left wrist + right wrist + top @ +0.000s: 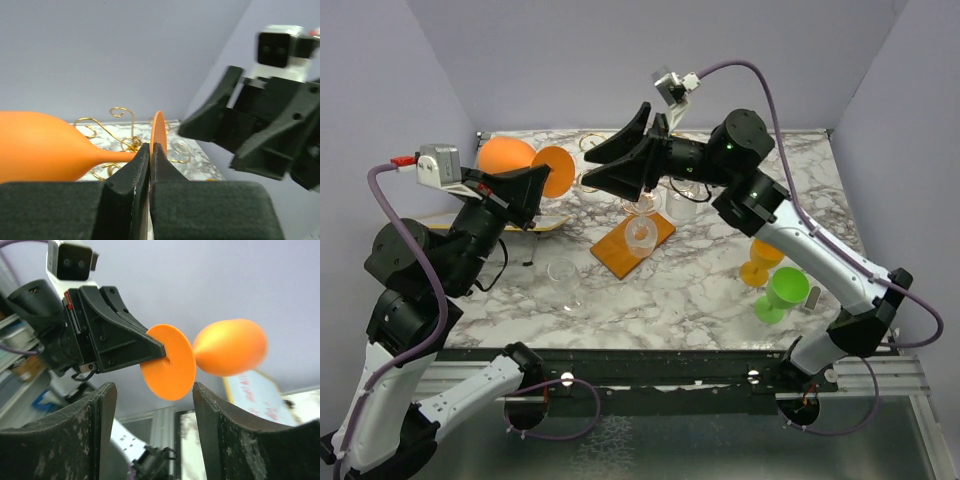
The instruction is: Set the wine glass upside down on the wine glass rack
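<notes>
The orange wine glass (pixel 505 155) is held sideways in the air over the back left of the table. My left gripper (pixel 542 180) is shut on the rim of its flat foot (pixel 158 131); the bowl (pixel 35 147) points left. My right gripper (pixel 607 165) is open, its fingers (pixel 100 440) standing apart just right of the foot (pixel 170 362) without touching it. The wine glass rack (pixel 620 252) stands mid-table behind an orange-brown wooden board. Its gold wire scrolls (pixel 122 127) show behind the glass stem.
A clear glass (pixel 640 232) sits at the rack. Another clear glass (pixel 563 275) stands left of the rack, and a clear tumbler (pixel 682 205) behind it. A green glass (pixel 785 292) and a small orange glass (pixel 762 260) are at the right. A yellow-edged card (pixel 545 222) lies at the left.
</notes>
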You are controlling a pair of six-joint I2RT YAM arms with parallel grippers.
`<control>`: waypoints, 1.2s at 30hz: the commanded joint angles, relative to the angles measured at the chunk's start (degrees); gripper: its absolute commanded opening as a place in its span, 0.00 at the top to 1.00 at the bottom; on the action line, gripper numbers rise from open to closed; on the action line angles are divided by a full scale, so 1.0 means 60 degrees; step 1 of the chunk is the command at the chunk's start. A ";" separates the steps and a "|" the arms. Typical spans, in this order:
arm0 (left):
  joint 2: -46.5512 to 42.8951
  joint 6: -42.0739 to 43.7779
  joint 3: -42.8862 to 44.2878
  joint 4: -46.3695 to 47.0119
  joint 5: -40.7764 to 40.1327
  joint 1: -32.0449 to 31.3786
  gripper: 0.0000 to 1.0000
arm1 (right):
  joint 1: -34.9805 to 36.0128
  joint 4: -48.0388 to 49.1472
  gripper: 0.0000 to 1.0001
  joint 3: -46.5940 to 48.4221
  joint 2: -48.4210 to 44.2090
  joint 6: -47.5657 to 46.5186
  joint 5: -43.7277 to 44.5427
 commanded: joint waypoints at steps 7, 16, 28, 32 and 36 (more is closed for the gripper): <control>0.1329 -0.0639 0.0196 -0.0313 -0.2473 0.0029 1.00 | 0.0035 -0.1627 0.32 -0.1711 -0.2411 -0.2169 0.5157; 0.2433 -0.1115 0.0245 -0.0081 -0.2029 0.0037 1.00 | 0.0029 -0.1855 0.34 -0.2972 -0.3793 -0.2158 0.5487; 0.3056 -0.1591 -0.0021 0.0189 -0.1621 0.0600 1.00 | 0.0038 -0.1881 0.34 -0.3769 -0.4810 -0.2233 0.5827; 0.3236 -0.1932 0.0012 0.0315 -0.0819 0.1280 1.00 | 0.0028 -0.1881 0.35 -0.3945 -0.4979 -0.2222 0.5859; 0.3416 -0.2236 0.0045 0.0586 -0.0044 0.1780 1.00 | 0.0035 -0.2107 0.35 -0.4039 -0.5046 -0.2215 0.5944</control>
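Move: The left hand already holds the orange wine glass near its foot. The rack's hub lies about 18 cm ahead of that hand, 13 cm to its right and 17 cm below; the rack's empty left hook is some 13 cm ahead, 3 cm right and 17 cm below. A clear glass hangs about 8 cm ahead, 15 cm right and 25 cm below. From the empty right hand the hub is roughly 17 cm ahead, 4 cm right and 17 cm lower. Forward and down goes the left hand, closing on the rack's left side, about 13 cm out and 9 cm lower, tipping some 20 degrees nose-down and turning a little counter-clockwise while keeping its pinch on the orange glass. Meanwhile the open right hand backs off to its right, about 13 cm, away from the glass, swinging some 35 degrees clockwise. ##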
